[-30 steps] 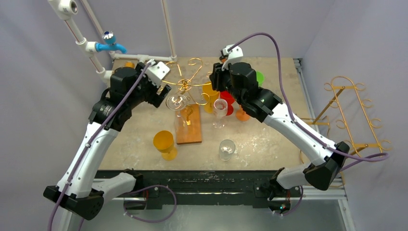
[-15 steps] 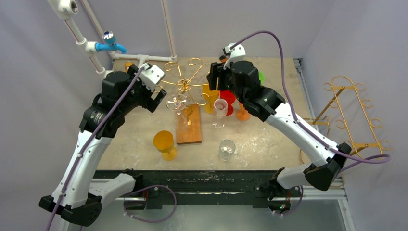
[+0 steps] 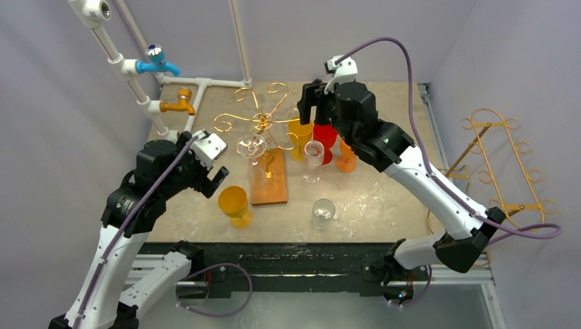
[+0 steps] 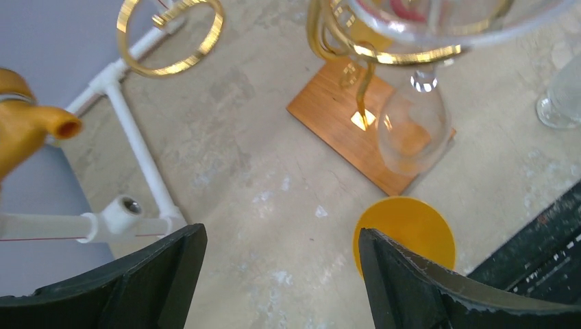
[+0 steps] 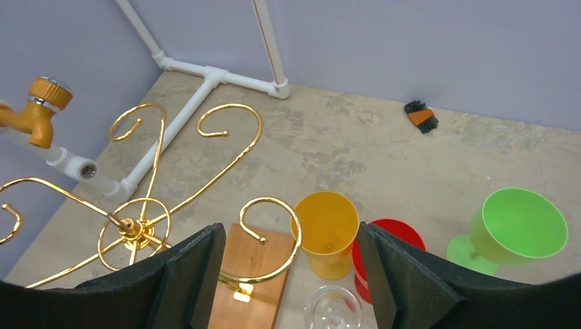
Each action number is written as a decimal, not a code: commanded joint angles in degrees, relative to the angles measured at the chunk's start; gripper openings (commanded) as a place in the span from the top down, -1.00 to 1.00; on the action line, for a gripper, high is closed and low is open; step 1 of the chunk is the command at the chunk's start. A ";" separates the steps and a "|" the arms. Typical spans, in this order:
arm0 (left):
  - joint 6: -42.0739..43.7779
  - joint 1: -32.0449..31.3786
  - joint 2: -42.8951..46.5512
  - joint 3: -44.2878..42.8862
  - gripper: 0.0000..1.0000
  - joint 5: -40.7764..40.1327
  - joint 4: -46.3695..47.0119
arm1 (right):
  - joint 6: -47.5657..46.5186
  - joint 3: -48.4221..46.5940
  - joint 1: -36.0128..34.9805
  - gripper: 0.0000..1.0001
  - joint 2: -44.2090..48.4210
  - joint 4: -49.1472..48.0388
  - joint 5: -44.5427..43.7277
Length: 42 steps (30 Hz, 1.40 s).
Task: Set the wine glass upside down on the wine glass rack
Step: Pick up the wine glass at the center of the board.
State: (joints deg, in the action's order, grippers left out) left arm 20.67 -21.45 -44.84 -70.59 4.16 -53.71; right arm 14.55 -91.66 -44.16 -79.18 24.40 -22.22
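Observation:
The gold wine glass rack (image 3: 264,120) rises from a wooden base (image 3: 268,179) mid-table. A clear wine glass (image 3: 252,146) hangs upside down from one of its hooks, free of both grippers. In the left wrist view that glass's bowl (image 4: 414,130) dangles over the base, its foot caught in the rack (image 4: 346,38). My left gripper (image 3: 209,171) is open and empty, well above the table, to the left of the rack. My right gripper (image 3: 310,110) is open and empty above the rack's right side. A second clear wine glass (image 3: 313,156) stands upright right of the base.
A yellow goblet (image 3: 234,204) stands beside my left gripper, and a third clear glass (image 3: 323,211) near the front. Yellow (image 3: 299,133), red (image 3: 324,140) and orange (image 3: 346,161) cups crowd behind the upright glass; a green goblet (image 5: 521,226) too. White pipes with taps (image 3: 179,103) line the back left.
My left arm has drawn back from the rack toward the near left, leaving the glass hanging. My right gripper has opened wider and lifted slightly back.

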 commanded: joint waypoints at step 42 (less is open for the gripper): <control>21.89 0.01 -0.91 -2.12 1.00 3.51 -20.25 | -1.88 -5.95 0.52 -0.57 3.33 0.78 -2.06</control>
State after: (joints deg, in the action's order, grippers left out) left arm 38.41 -21.43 -46.22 -62.26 9.21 -63.66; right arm 13.30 -94.06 -43.86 -76.36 25.32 -25.74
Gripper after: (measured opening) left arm 0.039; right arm 0.783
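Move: The yellow wine glass stands about 5 cm back, 5 cm to the right and some 23 cm below the left hand. The rack's wooden board lies about 4 cm ahead, 15 cm right and 30 cm below that hand, and the clear glass hanging in the rack about 3 cm ahead, 12 cm right and 9 cm below. From the right hand, the yellow glass is roughly 18 cm back, 21 cm left and 32 cm below. Left hand sinks about 17 cm, pinches the yellow wine glass's rim, lifts 8 cm; the right eases up and right. ##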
